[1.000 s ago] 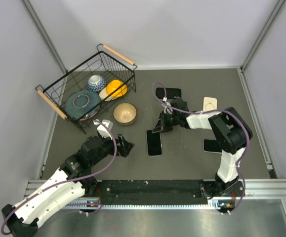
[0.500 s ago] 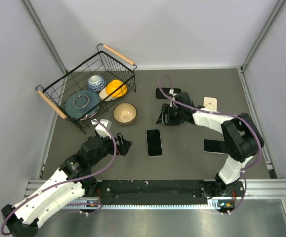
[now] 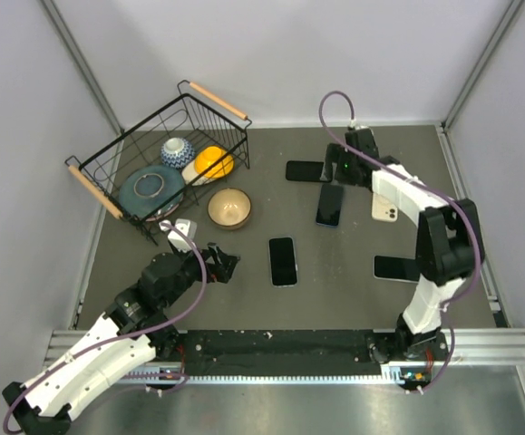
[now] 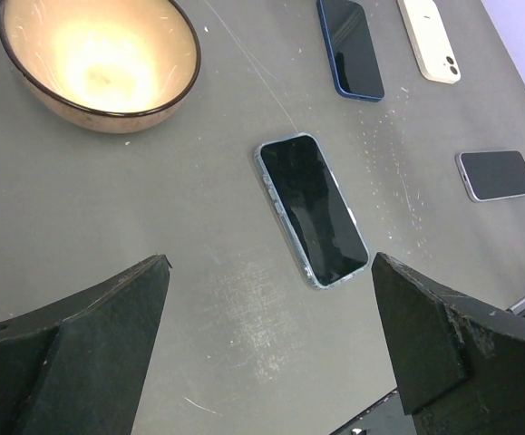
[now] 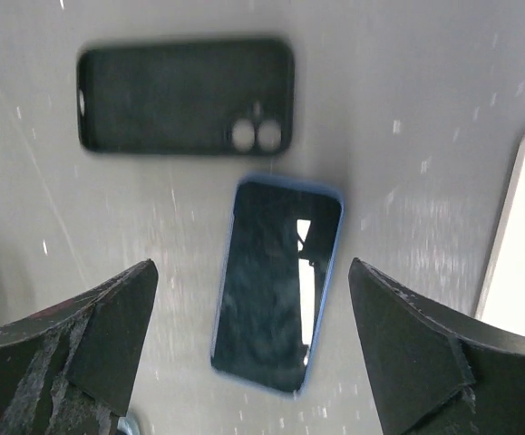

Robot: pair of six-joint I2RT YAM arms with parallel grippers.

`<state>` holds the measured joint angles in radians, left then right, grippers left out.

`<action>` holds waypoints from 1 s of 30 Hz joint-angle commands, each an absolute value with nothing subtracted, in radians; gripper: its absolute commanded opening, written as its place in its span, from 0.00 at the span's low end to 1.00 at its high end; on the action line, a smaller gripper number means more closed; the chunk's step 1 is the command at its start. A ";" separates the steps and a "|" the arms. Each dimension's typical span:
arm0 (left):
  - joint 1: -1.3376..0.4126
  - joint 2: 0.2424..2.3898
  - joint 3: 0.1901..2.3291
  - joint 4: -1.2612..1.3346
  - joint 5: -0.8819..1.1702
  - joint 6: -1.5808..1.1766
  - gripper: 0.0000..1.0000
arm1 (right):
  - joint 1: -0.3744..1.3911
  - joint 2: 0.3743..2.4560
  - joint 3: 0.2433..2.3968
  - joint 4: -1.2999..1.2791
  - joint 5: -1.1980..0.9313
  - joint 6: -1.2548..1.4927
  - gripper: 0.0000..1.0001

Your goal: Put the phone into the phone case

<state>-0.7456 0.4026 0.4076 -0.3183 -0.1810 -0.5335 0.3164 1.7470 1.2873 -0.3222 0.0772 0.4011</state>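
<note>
A black-screened phone (image 3: 283, 261) (image 4: 313, 209) lies flat mid-table, ringed by a clear case rim. At the back lie an empty black phone case (image 3: 308, 170) (image 5: 185, 95) with two camera holes and, just in front of it, a blue phone (image 3: 329, 205) (image 5: 277, 283) (image 4: 350, 47), screen up. My right gripper (image 3: 340, 176) (image 5: 253, 362) hangs open above the blue phone, holding nothing. My left gripper (image 3: 222, 262) (image 4: 267, 353) stands wide open and empty, just left of the clear-rimmed phone.
A cream phone (image 3: 385, 201) (image 4: 430, 41) lies back-up right of the blue one. A silver-edged phone (image 3: 393, 268) (image 4: 496, 174) sits near my right arm. A tan bowl (image 3: 229, 208) (image 4: 99, 59) stands beside the wire basket (image 3: 108, 201) of dishes at the back left.
My right gripper opened and drew back from the clear-rimmed phone to the rear of the table, uncovering the blue phone. My left gripper barely moved.
</note>
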 commanded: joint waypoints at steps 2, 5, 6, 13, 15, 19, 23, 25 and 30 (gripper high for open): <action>-0.742 0.385 0.411 -0.302 -0.164 -0.554 0.99 | 0.276 1.938 1.524 -0.353 0.137 0.425 0.80; -0.744 0.382 0.405 -0.296 -0.157 -0.565 0.99 | 0.267 2.041 1.635 -0.367 0.133 0.436 0.71; -0.742 0.380 0.403 -0.288 -0.155 -0.566 0.99 | 0.262 2.063 1.685 -0.376 0.132 0.436 0.68; -0.742 0.394 0.422 -0.284 -0.140 -0.558 0.99 | 0.258 2.200 1.825 -0.399 0.115 0.403 0.50; -0.742 0.397 0.423 -0.281 -0.144 -0.558 0.99 | 0.259 2.224 1.835 -0.400 0.095 0.408 0.49; -0.742 0.403 0.422 -0.281 -0.155 -0.563 0.99 | 0.259 2.266 1.833 -0.423 0.107 0.420 0.47; -0.742 0.403 0.425 -0.281 -0.156 -0.565 0.99 | 0.259 2.293 1.835 -0.440 0.101 0.394 0.36; -0.742 0.402 0.428 -0.284 -0.160 -0.565 0.99 | 0.259 2.299 1.833 -0.440 0.098 0.371 0.22; -0.742 0.402 0.439 -0.301 -0.161 -0.563 0.99 | 0.259 2.284 1.858 -0.437 0.094 0.299 0.00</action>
<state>-0.7456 0.3977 0.4076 -0.3176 -0.1505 -0.5560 0.2634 2.2791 1.8046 -0.4225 0.1051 0.3656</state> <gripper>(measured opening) 0.989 0.033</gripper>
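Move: The black phone case lies lengthwise left-right, its middle about 11 cm ahead of the right hand, 7 cm to its left and 9 cm below; its right end is straight ahead. The blue phone is about 2 cm back of this hand and 1 cm to its left, the white phone some 18 cm to its right and about level with it, both on the table. From the left hand the case is about 35 cm ahead, 24 cm to the right and 14 cm lower. Forward about 10 cm, away from over the blue phone, then some 8 cm down onto the right end of the black case, the right hand tips its fingers only slightly further down. The wide-open fingers narrow on the way and shut once the hand is low, pinching the case's right end rim. ##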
